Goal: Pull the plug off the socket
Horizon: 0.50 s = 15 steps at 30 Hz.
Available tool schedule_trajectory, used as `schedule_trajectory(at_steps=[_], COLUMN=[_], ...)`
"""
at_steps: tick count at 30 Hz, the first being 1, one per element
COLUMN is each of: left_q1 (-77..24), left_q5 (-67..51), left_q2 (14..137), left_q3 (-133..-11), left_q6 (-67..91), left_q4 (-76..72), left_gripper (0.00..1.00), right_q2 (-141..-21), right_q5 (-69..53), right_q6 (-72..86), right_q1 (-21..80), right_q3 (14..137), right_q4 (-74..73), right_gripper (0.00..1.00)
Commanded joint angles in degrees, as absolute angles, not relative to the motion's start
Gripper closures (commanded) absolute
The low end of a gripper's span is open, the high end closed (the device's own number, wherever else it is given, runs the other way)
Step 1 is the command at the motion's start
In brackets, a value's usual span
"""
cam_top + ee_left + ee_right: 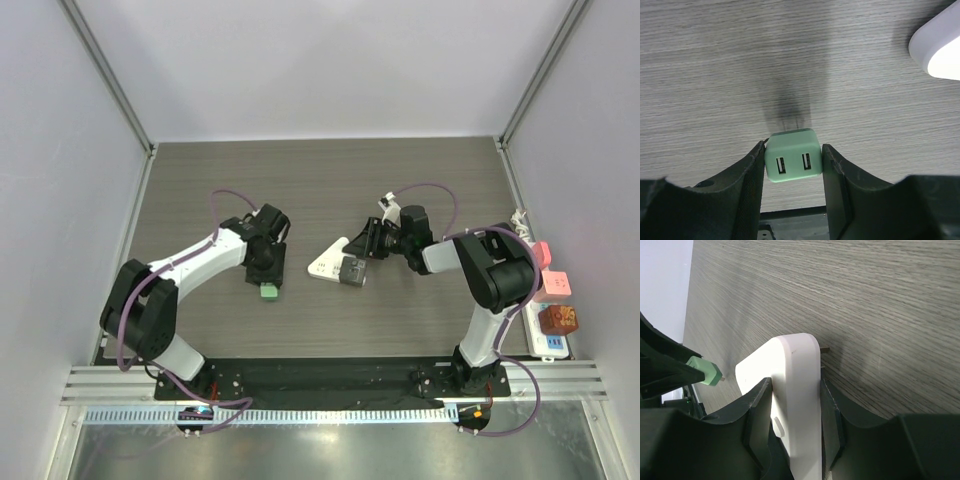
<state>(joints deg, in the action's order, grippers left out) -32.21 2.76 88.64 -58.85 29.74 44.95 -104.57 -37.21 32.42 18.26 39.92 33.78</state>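
Observation:
My left gripper [267, 283] is shut on a small green plug [269, 292] with two USB slots, holding it just above the table; in the left wrist view the plug [792, 161] sits squeezed between both fingers of that gripper [793, 149]. The green plug is apart from the white triangular socket [326, 264], which my right gripper [366, 247] is shut on. In the right wrist view the socket [796, 385] stands edge-on between the fingers, with the green plug [708, 372] off to the left. A dark grey block [352, 270] sits on the socket.
A white power strip [549, 342] lies along the right table edge, carrying pink adapters [549, 278] and a brown one [558, 318]. Grey walls enclose the wooden table [330, 180]. A corner of the socket [940, 45] shows at the top right of the left wrist view.

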Motion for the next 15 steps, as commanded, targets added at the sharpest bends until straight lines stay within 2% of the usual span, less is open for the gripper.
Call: schedule_trajectory(at_steps=[1,4,10,15], left_q1=[-31.82,-31.56,-31.20,-31.20], left_q5=[1.75,3.16,3.87,6.94], left_q2=[89.12,89.12,88.42,85.70], left_q3=[-58.98,-58.45,-58.62,-60.03], left_q6=[29.27,29.27,28.83,30.05], left_q4=[43.86,44.03,42.71,42.72], left_gripper=[0.68,0.54,0.33,0.25], right_q2=[-107.49,-107.93,-108.19,-108.90], right_q5=[-34.19,-34.80,-35.16,-35.42], right_q6=[31.46,32.08,32.52,32.87], right_q1=[18.10,18.11,18.02,18.11], right_q3=[40.43,40.52,40.25,40.61], right_q4=[30.50,30.93,31.82,32.17], right_gripper=[0.99,0.99,0.99,0.99])
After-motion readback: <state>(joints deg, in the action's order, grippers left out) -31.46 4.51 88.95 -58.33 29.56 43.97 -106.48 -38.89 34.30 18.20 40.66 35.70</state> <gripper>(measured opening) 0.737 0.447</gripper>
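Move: The green plug is still pinched between the left fingertips, its middle about 1 cm below the hand point, with bare table roughly 5 cm under that point. The white socket lies some 6 cm ahead of the left hand, 15 cm to its right and 4 cm lower, and the black plug on the socket about 4 cm ahead and 19 cm right. From the right hand, the green plug lies about 21 cm to the left and 10 cm back. Let go of the green plug here: hold the left gripper nearly in place, fingers pointing down, let it settle about half a centimetre, then open the fingers from about half to three quarters so that both come off the plug's sides. Drift no more than 1 cm forward and left while opening, and keep the right gripper pinched on the socket. ##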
